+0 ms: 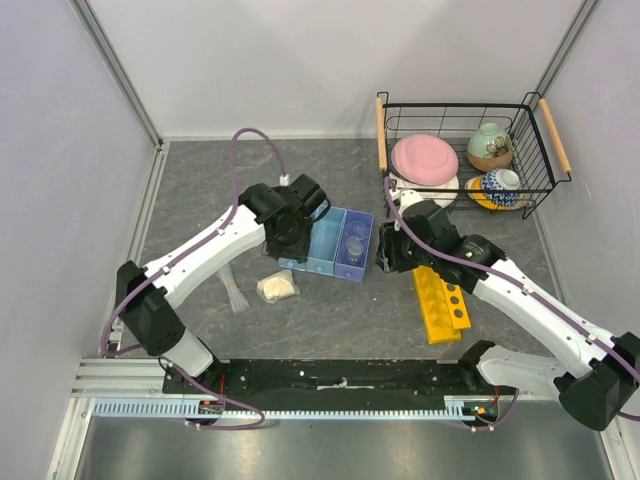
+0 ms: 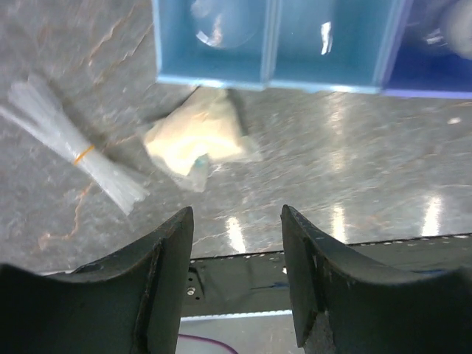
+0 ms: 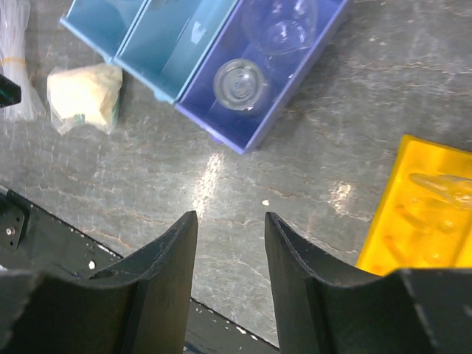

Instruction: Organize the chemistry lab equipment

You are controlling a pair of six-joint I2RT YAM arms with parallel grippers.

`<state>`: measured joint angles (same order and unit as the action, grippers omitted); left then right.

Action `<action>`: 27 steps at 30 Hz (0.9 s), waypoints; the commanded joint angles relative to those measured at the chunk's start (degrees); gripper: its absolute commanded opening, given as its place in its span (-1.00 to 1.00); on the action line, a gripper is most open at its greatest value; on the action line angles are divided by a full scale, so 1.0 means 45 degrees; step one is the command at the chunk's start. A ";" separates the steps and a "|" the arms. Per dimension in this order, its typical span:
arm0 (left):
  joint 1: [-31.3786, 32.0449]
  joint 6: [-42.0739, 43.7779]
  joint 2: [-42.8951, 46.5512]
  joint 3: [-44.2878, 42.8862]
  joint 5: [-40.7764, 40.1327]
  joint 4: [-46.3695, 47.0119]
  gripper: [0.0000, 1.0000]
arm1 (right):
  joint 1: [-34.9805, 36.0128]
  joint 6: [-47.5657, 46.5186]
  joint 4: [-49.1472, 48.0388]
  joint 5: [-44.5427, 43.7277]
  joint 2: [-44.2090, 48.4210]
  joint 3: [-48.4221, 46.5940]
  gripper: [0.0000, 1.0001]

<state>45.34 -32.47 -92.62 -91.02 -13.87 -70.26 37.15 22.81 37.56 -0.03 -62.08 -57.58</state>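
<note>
The blue three-compartment tray [image 1: 322, 243] sits mid-table, with a small clear beaker [image 3: 238, 83] and a funnel [image 3: 284, 26] in its darker right compartment. In front of it a cream lump [image 1: 277, 287] lies beside a banded bundle of thin clear test tubes [image 1: 235, 292]. To the right is the yellow rack [image 1: 440, 302], flat on the table. My left gripper [image 2: 237, 217] hovers open over the tray's left end, nothing between its fingers. The right gripper [image 3: 231, 217] hangs open and empty between tray and rack. The lump [image 2: 195, 140] and tubes [image 2: 74, 151] show in the left wrist view.
A black wire basket [image 1: 545, 185] with wooden handles stands at the back right, holding a pink plate [image 1: 425, 157] and ceramic bowls [image 1: 490, 145]. Grey walls close in on both sides. The arms' black base rail [image 1: 340, 378] runs along the near edge.
</note>
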 commanded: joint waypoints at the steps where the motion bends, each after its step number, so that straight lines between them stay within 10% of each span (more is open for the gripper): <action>1: -0.0563 -0.1005 0.1557 0.2449 -0.0160 0.1393 0.16 | 0.0924 0.0381 -0.0573 -0.0715 -0.0402 -0.0719 -0.02; 11: -0.1696 -0.1106 0.2399 0.6339 0.0619 0.3659 0.17 | 0.1570 0.0537 -0.0535 -0.1184 -0.0676 -0.0954 -0.02; 27: -0.3005 0.0398 0.0427 0.6419 0.1363 0.5066 0.17 | 0.1667 0.0322 -0.0437 -0.1575 -0.0793 -0.1149 -0.02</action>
<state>33.01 -33.82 -89.03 -60.69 -8.19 -49.95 44.42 24.25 36.88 -5.50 -65.47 -60.16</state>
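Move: To the left hand's left by about 5 cm, roughly 1 cm back and some 17 cm below it, lies the small white bag. Counted from that same hand, the blue box has its middle about 10 cm ahead and 7 cm to the right, and the bundle of clear tubes lies about 16 cm left and 1 cm back. From the right hand, the white bag is some 23 cm to the left, 1 cm back and well below. Sinking about 12 cm and swinging some 7 cm left, the empty left hand comes down over the white bag, first drawing back 3 to 4 cm and then easing most of that forward again. It turns about 10 degrees counter-clockwise and tips a little steeper, fingers still open and short of the bag. The right hand shifts about 3 cm left, then holds there, open. ##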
